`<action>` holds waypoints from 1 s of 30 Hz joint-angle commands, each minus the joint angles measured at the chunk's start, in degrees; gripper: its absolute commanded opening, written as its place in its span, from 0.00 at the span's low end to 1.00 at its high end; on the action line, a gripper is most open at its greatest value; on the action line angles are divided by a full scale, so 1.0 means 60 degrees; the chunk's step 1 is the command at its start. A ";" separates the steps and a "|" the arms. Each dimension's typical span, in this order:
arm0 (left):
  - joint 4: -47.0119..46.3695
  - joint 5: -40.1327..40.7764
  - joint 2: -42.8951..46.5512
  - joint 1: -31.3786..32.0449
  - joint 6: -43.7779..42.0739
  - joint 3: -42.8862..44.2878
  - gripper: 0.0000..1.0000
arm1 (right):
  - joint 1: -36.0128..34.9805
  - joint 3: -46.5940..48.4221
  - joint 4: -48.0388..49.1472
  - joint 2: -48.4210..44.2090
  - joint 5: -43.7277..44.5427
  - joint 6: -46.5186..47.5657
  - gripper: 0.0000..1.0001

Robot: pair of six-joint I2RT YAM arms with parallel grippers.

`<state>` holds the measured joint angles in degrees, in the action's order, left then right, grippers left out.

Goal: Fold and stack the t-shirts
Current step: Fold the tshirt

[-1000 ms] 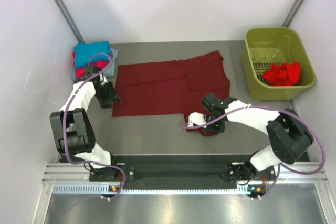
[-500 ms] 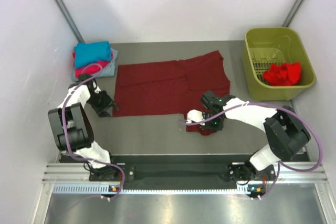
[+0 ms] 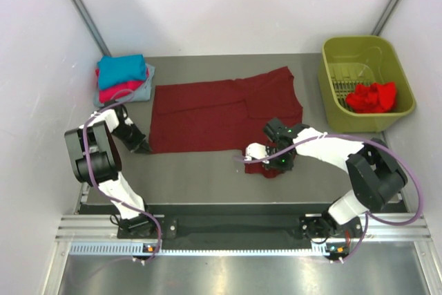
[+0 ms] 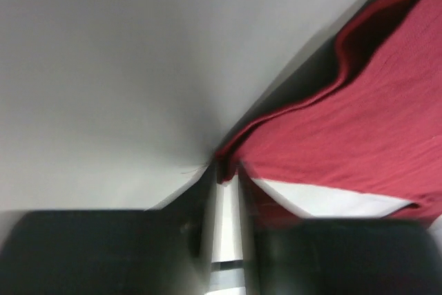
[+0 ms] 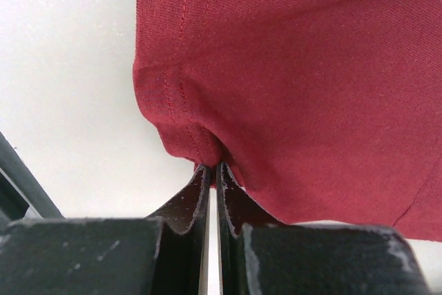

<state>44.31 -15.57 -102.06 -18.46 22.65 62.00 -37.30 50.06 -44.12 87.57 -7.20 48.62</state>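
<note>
A dark maroon t-shirt point(image 3: 221, 112) lies spread flat across the middle of the table. My left gripper point(image 3: 143, 147) is low at the shirt's near left corner. In the left wrist view its jaws stand close together, with the tip of that maroon corner point(image 4: 324, 143) pinched between them point(image 4: 228, 174). My right gripper point(image 3: 273, 165) is at the shirt's near right corner. It is shut point(image 5: 213, 167) on a bunched fold of the stitched hem point(image 5: 186, 122). A crumpled bright red t-shirt point(image 3: 371, 96) lies in the basket.
At the back left is a folded stack, with a teal shirt point(image 3: 121, 70) over a pink-red one point(image 3: 110, 92) and a pale grey-blue one point(image 3: 143, 92). An olive-green basket point(image 3: 331, 105) stands at the back right. White walls close in the left and right sides.
My left gripper has slid toward me, down to the shirt's near left corner, and its jaws have narrowed onto the cloth. My right gripper has barely moved.
</note>
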 commanded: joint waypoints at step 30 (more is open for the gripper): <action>0.0378 -0.1272 -0.1577 0.0205 -0.1270 0.5279 0.00 | 0.3916 0.5350 0.1039 0.1517 -0.0689 -0.2405 0.00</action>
<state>47.18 -22.85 -109.71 -18.20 17.26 88.38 -14.87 77.12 -40.51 95.29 -10.85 35.31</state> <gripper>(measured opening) 0.015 0.014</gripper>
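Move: Right between the left fingers, still partly open, lies the t-shirt's near-left corner. The shirt's far-left corner is about 21 cm ahead of that hand and 3 cm to its right, and the stack of folded shirts some 21 cm ahead and 8 cm left. The right hand already grips the near flap; the far-right corner is roughly 33 cm ahead and 3 cm right, the green basket about 28 cm ahead and 29 cm right. Pinching shut on the near-left corner, the left hand then lifts it and carries it forward about 12 cm, some 8 cm up, fingertips tilting outward. The right hand keeps its pinch on the near flap and sweeps it forward 18 cm and up 10 cm towards the far edge, drifting slightly right and turning about 30 degrees clockwise; both rises level off near the end. ##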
